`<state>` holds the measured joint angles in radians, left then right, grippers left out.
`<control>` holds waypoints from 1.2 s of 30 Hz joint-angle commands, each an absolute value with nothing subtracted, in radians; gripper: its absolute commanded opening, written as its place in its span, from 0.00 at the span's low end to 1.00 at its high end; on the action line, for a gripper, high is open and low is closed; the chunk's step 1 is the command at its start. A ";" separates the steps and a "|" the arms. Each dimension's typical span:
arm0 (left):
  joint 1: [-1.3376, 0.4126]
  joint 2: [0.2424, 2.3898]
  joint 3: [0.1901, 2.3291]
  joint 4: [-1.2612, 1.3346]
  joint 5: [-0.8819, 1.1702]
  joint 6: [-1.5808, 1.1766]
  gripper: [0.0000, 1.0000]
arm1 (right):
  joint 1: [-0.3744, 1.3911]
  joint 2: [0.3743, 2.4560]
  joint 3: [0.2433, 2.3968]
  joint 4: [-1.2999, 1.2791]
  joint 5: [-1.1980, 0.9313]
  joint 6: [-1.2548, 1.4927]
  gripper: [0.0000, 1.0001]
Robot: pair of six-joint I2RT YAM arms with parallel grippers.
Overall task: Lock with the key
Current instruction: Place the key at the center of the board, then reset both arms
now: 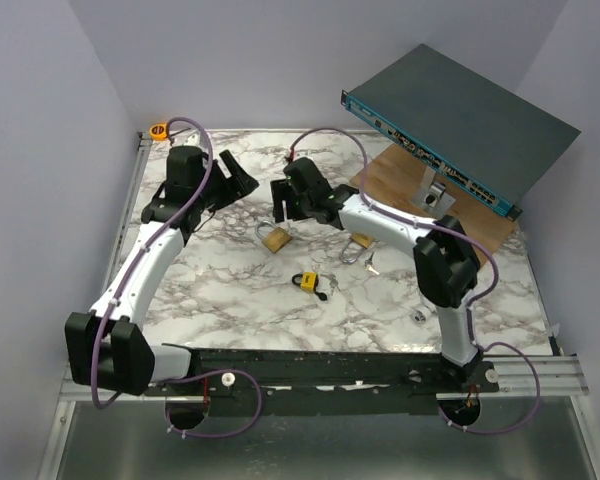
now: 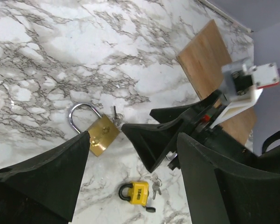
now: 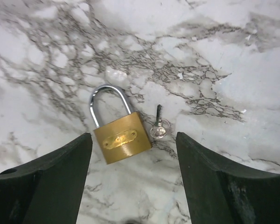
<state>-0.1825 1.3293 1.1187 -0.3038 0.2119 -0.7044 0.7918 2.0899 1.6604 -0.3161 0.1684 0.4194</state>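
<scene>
A brass padlock (image 3: 122, 138) with its silver shackle closed lies flat on the marble table (image 3: 214, 56). A small silver key (image 3: 157, 126) lies just to its right, apart from it. My right gripper (image 3: 133, 140) hovers over the padlock, open, with the padlock and key showing between its fingers. In the top view the brass padlock (image 1: 273, 238) sits just in front of the right gripper (image 1: 288, 215). My left gripper (image 1: 242, 175) is open and empty, to the left of and behind the padlock. Its wrist view shows the brass padlock (image 2: 100, 133) and the right gripper's finger (image 2: 161, 135).
A yellow padlock (image 1: 307, 282) with a key bunch lies nearer the arm bases. More keys (image 1: 357, 250) lie to its right. A tilted network switch (image 1: 460, 125) rests over a wooden board (image 1: 400, 185) at the back right. An orange object (image 1: 159, 130) sits in the back left corner.
</scene>
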 commanded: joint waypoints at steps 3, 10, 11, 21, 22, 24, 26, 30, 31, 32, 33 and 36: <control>-0.272 1.188 1.236 -0.449 0.232 -0.581 0.76 | 0.793 1.865 1.604 -0.306 0.150 0.439 0.79; -0.432 1.089 1.402 -0.611 0.084 -0.419 0.98 | 0.793 1.635 1.504 -0.255 0.143 0.456 1.00; -0.445 1.078 1.419 -0.622 0.076 -0.403 0.98 | 0.794 1.604 1.489 -0.247 0.143 0.456 1.00; -0.466 1.005 1.435 -0.710 0.030 -0.363 0.98 | 0.793 1.291 1.282 -0.161 0.190 0.449 1.00; -0.466 1.004 1.428 -0.709 0.027 -0.364 0.98 | 0.793 1.268 1.267 -0.153 0.198 0.453 1.00; -0.466 1.001 1.413 -0.702 0.022 -0.369 0.98 | 0.793 1.236 1.235 -0.140 0.204 0.459 1.00; -0.466 1.002 1.403 -0.695 0.025 -0.377 0.98 | 0.793 1.215 1.214 -0.130 0.206 0.470 1.00; -0.466 0.983 1.382 -0.669 0.008 -0.386 0.99 | 0.793 1.189 1.198 -0.113 0.204 0.475 1.00; -0.466 0.980 1.381 -0.666 0.008 -0.382 0.98 | 0.793 1.187 1.200 -0.112 0.203 0.472 1.00; -0.466 0.981 1.383 -0.669 0.009 -0.378 0.98 | 0.793 1.186 1.203 -0.112 0.207 0.470 1.00; -0.466 0.982 1.388 -0.674 0.009 -0.375 0.99 | 0.793 1.186 1.206 -0.111 0.208 0.467 1.00; -0.466 0.992 1.399 -0.692 0.008 -0.371 0.98 | 0.793 1.188 1.213 -0.108 0.206 0.460 1.00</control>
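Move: The key lies nearly straight below the right gripper, about 7 cm down. The brass padlock's body sits 3 cm left and 2 cm nearer the base than the key; the yellow padlock is some 12 cm back and 5 cm right of the key, and a second brass padlock about 15 cm right and 4 cm back of it. From the left gripper the key is about 3 cm ahead, 8 cm right and 20 cm below. Leave the key beside the brass padlock and lift the empty right gripper about 25 cm, drawing it back and right some 10 cm each, tilting the fingers up and raising its left side. Bring the left gripper up and back away from them too, turning it clockwise and tipping it up, then let it sink a little at the end. Spread both grippers fully open. ##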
